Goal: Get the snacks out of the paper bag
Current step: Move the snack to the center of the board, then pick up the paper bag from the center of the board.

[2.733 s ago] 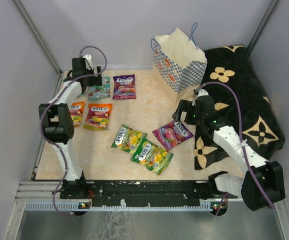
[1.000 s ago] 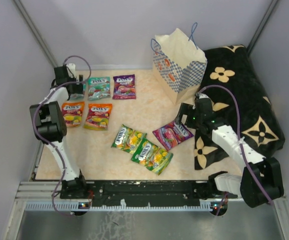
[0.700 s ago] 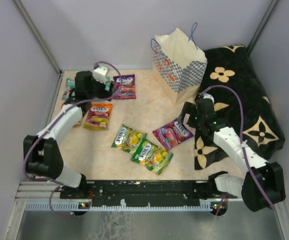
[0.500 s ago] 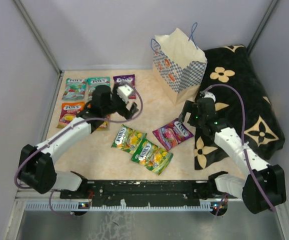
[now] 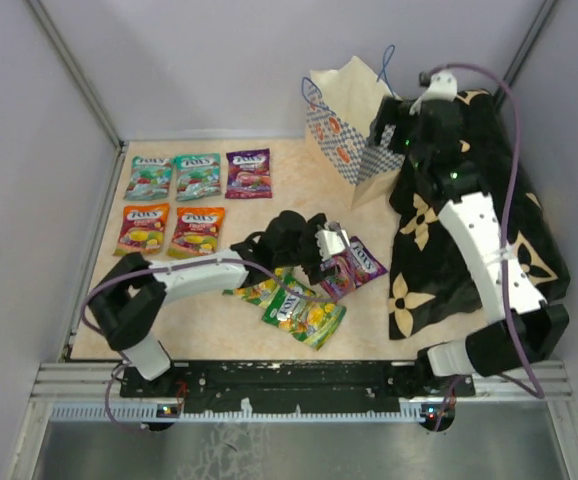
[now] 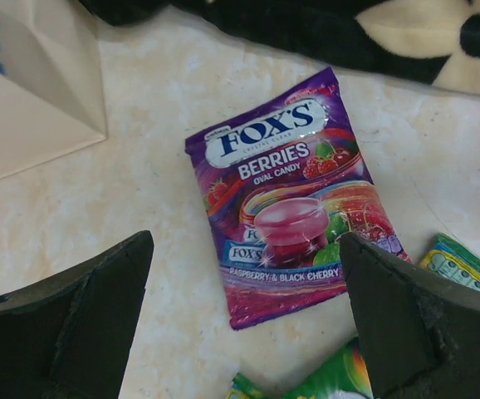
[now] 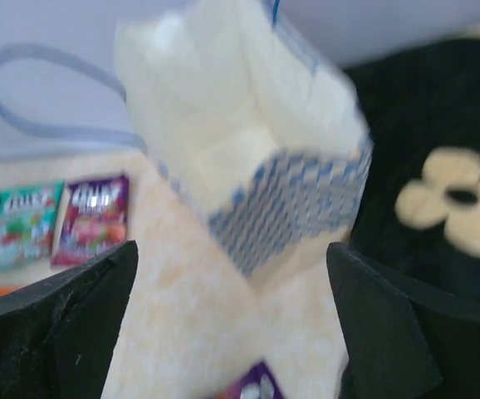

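Note:
The paper bag (image 5: pixel 354 125) stands at the back, its mouth open and pale inside (image 7: pixel 240 141). My right gripper (image 5: pixel 383 128) hangs open beside its top right edge, and its view is blurred, with nothing between the jaws (image 7: pixel 232 266). Several snacks lie flat on the table: two teal (image 5: pixel 174 177), a purple one (image 5: pixel 249 172), two orange (image 5: pixel 169 230) and green ones (image 5: pixel 304 310). My left gripper (image 5: pixel 324 260) is open low over a purple berries packet (image 6: pixel 294 199), the jaws (image 6: pixel 246 258) standing wide on either side of its lower end.
A black flower-patterned cloth (image 5: pixel 489 210) covers the right side, under the right arm. Grey walls close in the back and both sides. The bag's blue cord handle (image 7: pixel 49 91) loops out to the left. A bag corner (image 6: pixel 32 91) lies close to the left gripper.
The left arm swung from the far-left packets across to the purple packet in the middle. The right arm rose from beside the cloth up to the bag's top. Both grippers stayed open.

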Available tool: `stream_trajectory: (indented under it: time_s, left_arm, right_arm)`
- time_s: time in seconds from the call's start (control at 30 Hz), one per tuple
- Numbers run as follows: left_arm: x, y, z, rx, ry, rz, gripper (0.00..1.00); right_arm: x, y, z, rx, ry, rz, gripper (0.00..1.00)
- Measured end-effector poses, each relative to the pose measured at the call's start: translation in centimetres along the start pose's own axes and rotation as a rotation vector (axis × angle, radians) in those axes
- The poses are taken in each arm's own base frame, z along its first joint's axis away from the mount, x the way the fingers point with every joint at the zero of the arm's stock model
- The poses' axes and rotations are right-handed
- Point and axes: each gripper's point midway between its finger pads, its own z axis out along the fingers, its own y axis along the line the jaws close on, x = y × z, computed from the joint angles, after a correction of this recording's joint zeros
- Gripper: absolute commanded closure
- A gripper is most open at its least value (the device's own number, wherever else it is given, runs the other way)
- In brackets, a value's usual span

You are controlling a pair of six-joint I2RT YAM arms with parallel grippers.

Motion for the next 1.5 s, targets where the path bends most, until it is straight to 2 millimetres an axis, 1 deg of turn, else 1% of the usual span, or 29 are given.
stream_trajectory:
  time_s: [0.03, 0.07, 0.13, 0.2, 0.23, 0.3, 0.37, 0.4, 0.43, 0.47, 0.53, 0.57, 0.63, 0.67, 0.73, 0.83, 0.9, 0.97, 1.07, 1.17, 1.23, 1.27, 1.5]
  left_arm:
    - [0.5, -0.4, 0.9, 0.003, 0.015, 0.013, 0.01]
    - [1.1, -0.8, 1.8, 0.01, 0.033, 0.024, 0.01]
    - [2.1, -1.6, 3.2, 0.023, 0.057, 0.044, 0.01]
    - [2.9, -2.3, 4.4, 0.039, 0.068, 0.059, 0.01]
    - [3.1, -2.3, 4.9, 0.042, 0.068, 0.064, 0.01]
    - [3.0, -2.3, 6.0, 0.047, 0.06, 0.077, 0.01]
    - [2.4, -2.0, 6.9, 0.047, 0.042, 0.087, 0.01]
    - [2.0, -1.8, 7.4, 0.048, 0.029, 0.093, 0.01]
    - [1.7, -1.7, 7.9, 0.047, 0.017, 0.098, 0.02]
    - [1.3, -1.5, 8.4, 0.045, 0.005, 0.102, 0.02]
    - [0.9, -1.2, 9.1, 0.041, -0.008, 0.107, 0.02]
    - [0.9, -1.1, 9.5, 0.04, -0.011, 0.108, 0.02]
    - [1.1, -1.1, 10.0, 0.036, -0.013, 0.108, 0.02]
    - [1.4, -1.1, 10.1, 0.036, -0.009, 0.107, 0.02]
    - [2.1, -1.4, 10.5, 0.041, 0.001, 0.105, 0.02]
    - [2.9, -1.6, 10.9, 0.046, 0.01, 0.099, 0.02]
    - [3.1, -1.7, 11.1, 0.044, 0.008, 0.095, 0.02]
    - [3.3, -1.7, 11.4, 0.041, 0.005, 0.093, 0.03]
    - [4.1, -1.3, 11.7, 0.023, 0.015, 0.084, 0.03]
    - [4.9, -0.7, 12.1, -0.001, 0.02, 0.062, 0.03]
    - [5.1, 0.0, 12.1, -0.021, 0.022, 0.044, 0.03]
    - [5.3, 0.7, 12.1, -0.037, 0.026, 0.033, 0.03]
    - [6.8, 4.8, 12.2, -0.147, 0.06, -0.031, 0.03]
  right_arm:
    - [-1.9, -0.1, 0.7, 0.003, -0.03, -0.007, 0.06]
    - [-4.3, -0.6, 1.5, 0.015, -0.065, -0.013, 0.07]
    - [-7.4, -2.2, 3.1, 0.037, -0.091, -0.02, 0.09]
    - [-9.5, -4.1, 5.3, 0.063, -0.089, -0.034, 0.1]
    - [-10.3, -4.9, 6.8, 0.072, -0.078, -0.048, 0.1]
    - [-10.8, -6.4, 9.8, 0.083, -0.034, -0.087, 0.1]
    - [-10.3, -6.7, 13.0, 0.059, 0.004, -0.138, 0.1]
    - [-9.5, -6.7, 14.5, 0.042, 0.031, -0.164, 0.1]
    - [-8.4, -6.7, 15.6, 0.028, 0.061, -0.184, 0.11]
    - [-6.8, -6.8, 16.7, 0.014, 0.103, -0.202, 0.12]
    - [-3.3, -7.3, 18.0, -0.005, 0.197, -0.225, 0.15]
    - [-1.7, -7.5, 18.4, -0.013, 0.242, -0.23, 0.17]
    - [0.4, -7.7, 18.6, -0.025, 0.3, -0.233, 0.24]
    - [1.1, -7.8, 18.6, -0.03, 0.32, -0.234, 0.25]
    - [1.5, -7.9, 18.7, -0.037, 0.331, -0.232, 0.25]
    - [1.2, -7.8, 18.8, -0.041, 0.319, -0.229, 0.25]
    - [1.3, -7.8, 19.1, -0.041, 0.312, -0.223, 0.3]
    - [1.9, -7.9, 19.2, -0.034, 0.321, -0.213, 0.41]
    - [2.7, -8.2, 19.3, -0.021, 0.339, -0.192, 0.64]
    - [2.5, -8.2, 19.2, -0.009, 0.332, -0.179, 0.86]
    - [2.1, -8.2, 19.0, -0.001, 0.324, -0.169, 0.99]
    - [1.9, -8.2, 18.8, 0.005, 0.319, -0.161, 1.0]
    - [0.9, -8.2, 17.2, 0.048, 0.294, -0.1, 1.0]
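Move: The purple berries snack lies flat some 12 cm below the left hand, about 4 cm to its right and straight ahead 0. The near green snack is about 9 cm back and 5 cm left of this hand; the paper bag stands roughly 22 cm ahead and 8 cm right. For the right hand, the bag's right rim is about 18 cm ahead, 5 cm right and 9 cm lower, with the cushion roughly 16 cm right, level. The purple snack is met from above by the open left hand, which sinks about 9 cm while reaching some 8 cm right, then sweeps roughly 7 cm forward towards the bag, fingertips pushing the packet along. The right hand arcs forward and up, then drops some 16 cm onto the bag's right rim, tipping down and closing to pinch it, then eases slightly up and back. ##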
